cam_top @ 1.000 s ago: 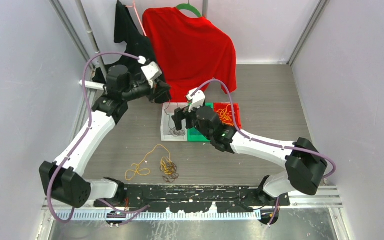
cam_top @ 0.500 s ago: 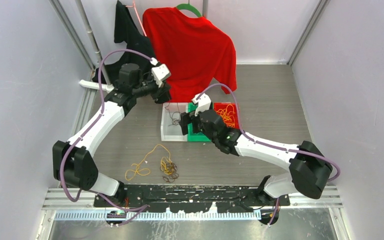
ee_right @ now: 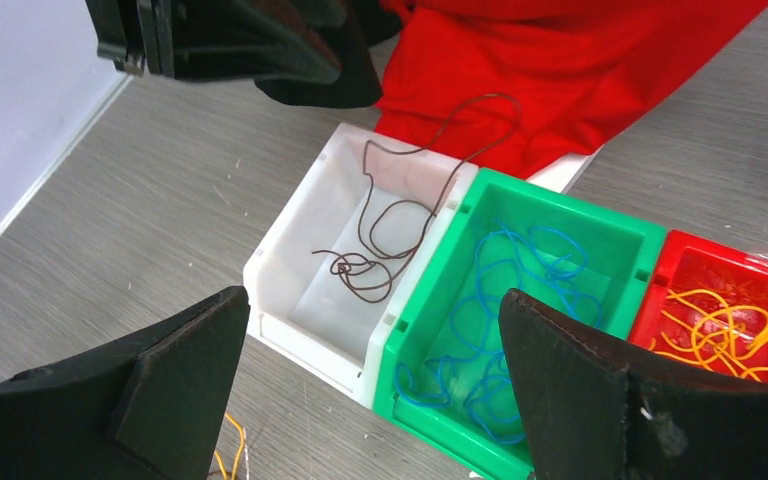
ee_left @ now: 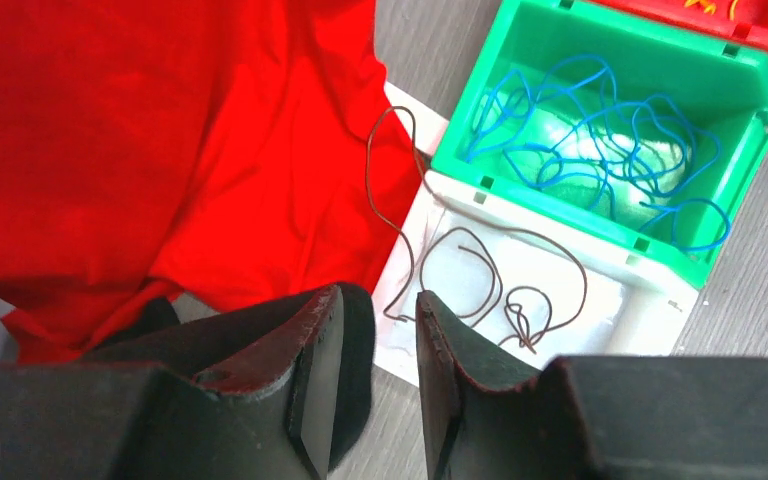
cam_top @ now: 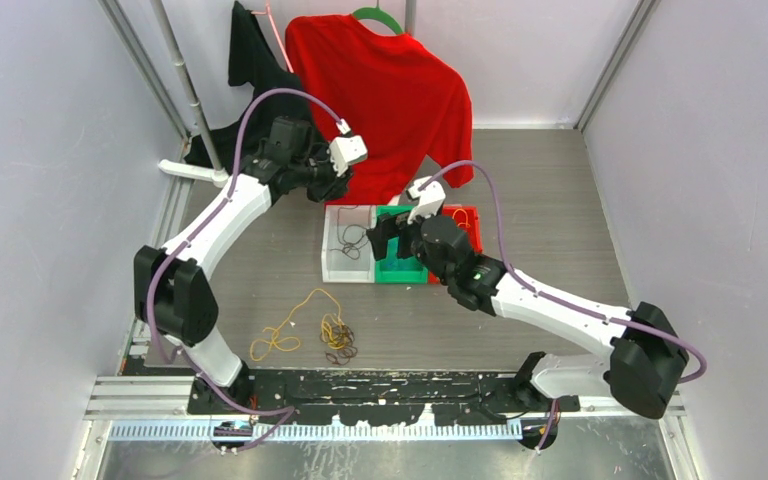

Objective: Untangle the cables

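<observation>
A dark brown cable lies coiled in the white bin, one end draped over the far rim onto the red shirt. Blue cables fill the green bin. Orange-yellow cables lie in the red bin. A tangle of orange-yellow and brown cables rests on the table near the arm bases. My left gripper hovers at the white bin's far-left corner, jaws slightly apart, nothing between them. My right gripper hangs wide open above the white and green bins.
The red shirt on a green hanger and a black garment hang at the back; the shirt's hem touches the bins. A metal pole stands at the back left. Grey walls close in both sides.
My left arm moved down toward the white bin and its jaws parted. My right gripper opened fully and drew back toward the green bin. The brown cable now lies spread in the white bin.
</observation>
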Action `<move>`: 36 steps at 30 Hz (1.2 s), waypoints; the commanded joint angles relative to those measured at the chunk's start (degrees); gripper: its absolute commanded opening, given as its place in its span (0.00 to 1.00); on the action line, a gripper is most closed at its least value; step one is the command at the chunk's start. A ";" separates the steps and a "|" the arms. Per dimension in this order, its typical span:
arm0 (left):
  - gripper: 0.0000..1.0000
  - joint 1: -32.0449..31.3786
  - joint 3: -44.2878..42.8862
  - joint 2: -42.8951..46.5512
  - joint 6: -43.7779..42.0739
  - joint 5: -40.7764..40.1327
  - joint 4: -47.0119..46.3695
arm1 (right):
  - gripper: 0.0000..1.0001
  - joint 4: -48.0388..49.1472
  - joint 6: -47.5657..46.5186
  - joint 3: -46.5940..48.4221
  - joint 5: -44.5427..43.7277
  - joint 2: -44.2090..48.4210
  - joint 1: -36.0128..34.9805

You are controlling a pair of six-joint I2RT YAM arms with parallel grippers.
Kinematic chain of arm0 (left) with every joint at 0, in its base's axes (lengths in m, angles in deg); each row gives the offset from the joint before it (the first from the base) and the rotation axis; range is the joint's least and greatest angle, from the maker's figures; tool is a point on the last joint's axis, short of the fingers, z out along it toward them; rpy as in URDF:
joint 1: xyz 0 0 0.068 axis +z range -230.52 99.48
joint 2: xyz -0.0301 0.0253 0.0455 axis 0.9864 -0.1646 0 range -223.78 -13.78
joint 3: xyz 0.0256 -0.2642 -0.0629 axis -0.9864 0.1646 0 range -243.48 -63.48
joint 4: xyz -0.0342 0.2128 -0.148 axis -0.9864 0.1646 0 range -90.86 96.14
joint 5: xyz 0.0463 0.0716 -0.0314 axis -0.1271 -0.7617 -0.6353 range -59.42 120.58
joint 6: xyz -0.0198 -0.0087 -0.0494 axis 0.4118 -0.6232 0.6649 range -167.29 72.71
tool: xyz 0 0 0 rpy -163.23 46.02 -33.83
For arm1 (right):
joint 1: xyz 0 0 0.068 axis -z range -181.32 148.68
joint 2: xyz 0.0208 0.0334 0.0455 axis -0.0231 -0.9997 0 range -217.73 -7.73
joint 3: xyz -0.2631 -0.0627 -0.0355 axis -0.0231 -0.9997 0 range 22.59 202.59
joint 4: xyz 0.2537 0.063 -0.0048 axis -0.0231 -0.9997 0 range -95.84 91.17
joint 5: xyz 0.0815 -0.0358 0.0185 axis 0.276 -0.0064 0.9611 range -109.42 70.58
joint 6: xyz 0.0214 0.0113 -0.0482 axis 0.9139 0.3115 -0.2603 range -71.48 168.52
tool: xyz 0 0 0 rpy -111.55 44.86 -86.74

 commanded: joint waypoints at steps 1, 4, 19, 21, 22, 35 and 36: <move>0.35 0.06 -5.41 -1.70 -2.18 -1.57 8.60 | 1.00 -0.44 3.37 -0.89 -0.91 4.04 1.48; 0.37 -0.23 -6.38 -1.96 -1.17 -2.85 8.62 | 1.00 -1.83 4.00 -0.96 -0.98 4.91 1.75; 0.59 4.45 -11.77 5.47 5.45 4.21 25.05 | 0.97 -6.53 7.11 10.47 10.07 -6.91 10.55; 0.59 6.59 -10.95 6.71 6.15 5.74 26.94 | 0.91 -8.62 6.68 16.76 14.41 -12.74 12.82; 0.60 7.98 -10.54 7.22 6.29 6.63 27.76 | 0.88 -9.70 5.84 19.47 15.95 -15.59 13.54; 0.64 22.32 -0.87 15.58 -2.03 17.69 42.14 | 0.77 -16.00 -1.57 38.88 20.01 -38.41 16.49; 0.65 22.33 -0.21 16.16 -2.12 17.90 42.37 | 0.76 -15.27 -1.74 39.48 20.47 -39.17 16.54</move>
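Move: Beyond the right hand, the brown cable's loop at the white box's far rim lies about 16 cm ahead, 6 cm to the left and 15 cm lower. The white box's middle is some 8 cm ahead and 7 cm left of that hand, the green box 8 cm ahead and 2 cm right, both about 18 cm down. For the left hand, the yellow cable's loop is roughly 25 cm back, 13 cm left and 21 cm below; the tangle sits 13 cm right of that loop and 1 cm nearer the base, the white box 3 cm back and 3 cm right of the hand. Reaching for the brown cable at the white box's far rim, the right hand first drifts about 3 cm right, then drives some 14 cm forward and swings back left, sinking late as it tips down and its wide-open fingers narrow a little. The empty left hand clears out leftward and back towards the yellow cable, opening further and turning down. ##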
